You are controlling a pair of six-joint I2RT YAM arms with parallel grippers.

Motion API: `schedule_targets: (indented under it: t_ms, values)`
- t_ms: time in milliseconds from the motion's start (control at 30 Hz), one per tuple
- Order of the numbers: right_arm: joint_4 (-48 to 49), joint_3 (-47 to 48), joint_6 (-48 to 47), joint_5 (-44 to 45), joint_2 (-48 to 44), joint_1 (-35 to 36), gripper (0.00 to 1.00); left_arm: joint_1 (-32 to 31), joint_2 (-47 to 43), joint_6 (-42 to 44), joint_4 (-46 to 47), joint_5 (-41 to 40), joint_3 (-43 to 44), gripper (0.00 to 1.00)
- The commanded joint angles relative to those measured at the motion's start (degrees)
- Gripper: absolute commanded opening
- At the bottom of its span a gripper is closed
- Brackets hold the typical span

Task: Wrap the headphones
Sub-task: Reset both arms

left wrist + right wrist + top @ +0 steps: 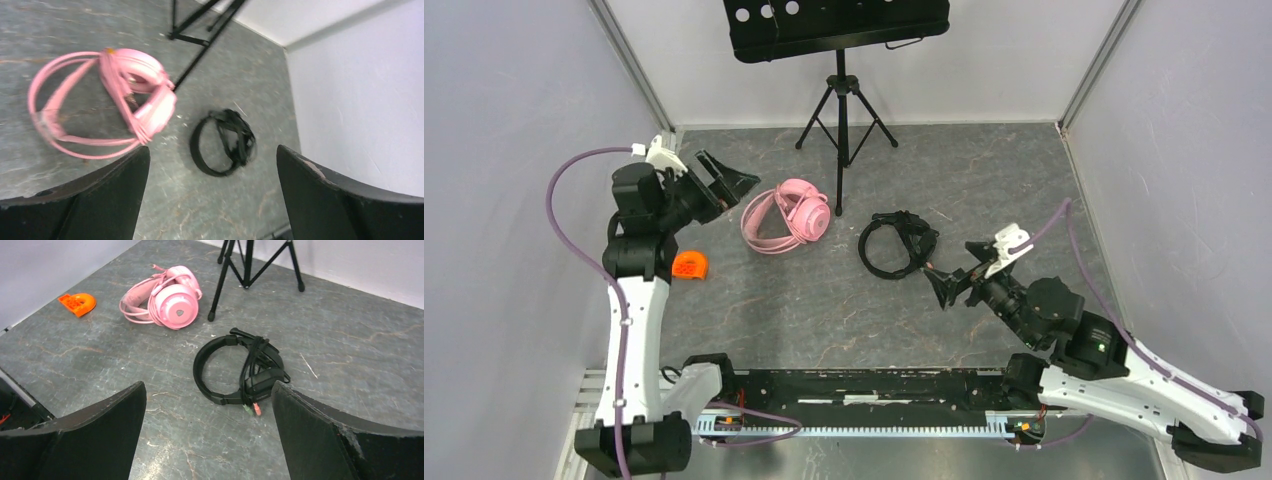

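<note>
The pink headphones lie on the grey floor left of centre, their pink cable wound around the cups; they also show in the right wrist view. The black headphones lie to their right with the thin cable bundled round one cup, plugs sticking out. My left gripper hovers just left of the pink pair, open and empty. My right gripper is open and empty just right of and nearer than the black pair.
A black tripod music stand stands at the back, one leg ending close to the pink pair. A small orange piece lies beside the left arm. Grey walls close in on three sides; a black rail runs along the near edge.
</note>
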Motion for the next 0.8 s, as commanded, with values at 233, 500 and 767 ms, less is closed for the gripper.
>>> schedule_targets:
  t_ms: [233, 500, 767]
  values:
    - [-13.48, 5.95, 6.8, 6.9, -13.61, -0.02, 0.98, -5.12, -19.75, -0.86, 11.78, 24.17, -7.1, 1.0]
    - [-17.4, 8.8, 7.98, 10.81, -14.94, -0.05, 0.98, -5.16, -28.38, 5.45, 0.97, 15.1, -8.37, 1.0]
    - [-16.21, 7.74, 8.08, 8.95, -15.7, -0.06, 0.98, -5.17, -28.45, 8.54, -4.39, 12.08, -9.11, 1.0]
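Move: The wrapped pink headphones lie about 10 cm ahead of the left hand, 4 cm to its right and 28 cm below; the black headphones are some 4 cm ahead and 28 cm right, the orange piece 1 cm back and 16 cm left, both also far below. From the right hand, the black pair is about 17 cm ahead, 5 cm left and 26 cm down, the pink pair 23 cm ahead and 29 cm left. Both open hands rise away from the headphones, left drawing back about 14 cm, right moving right 9 cm. ##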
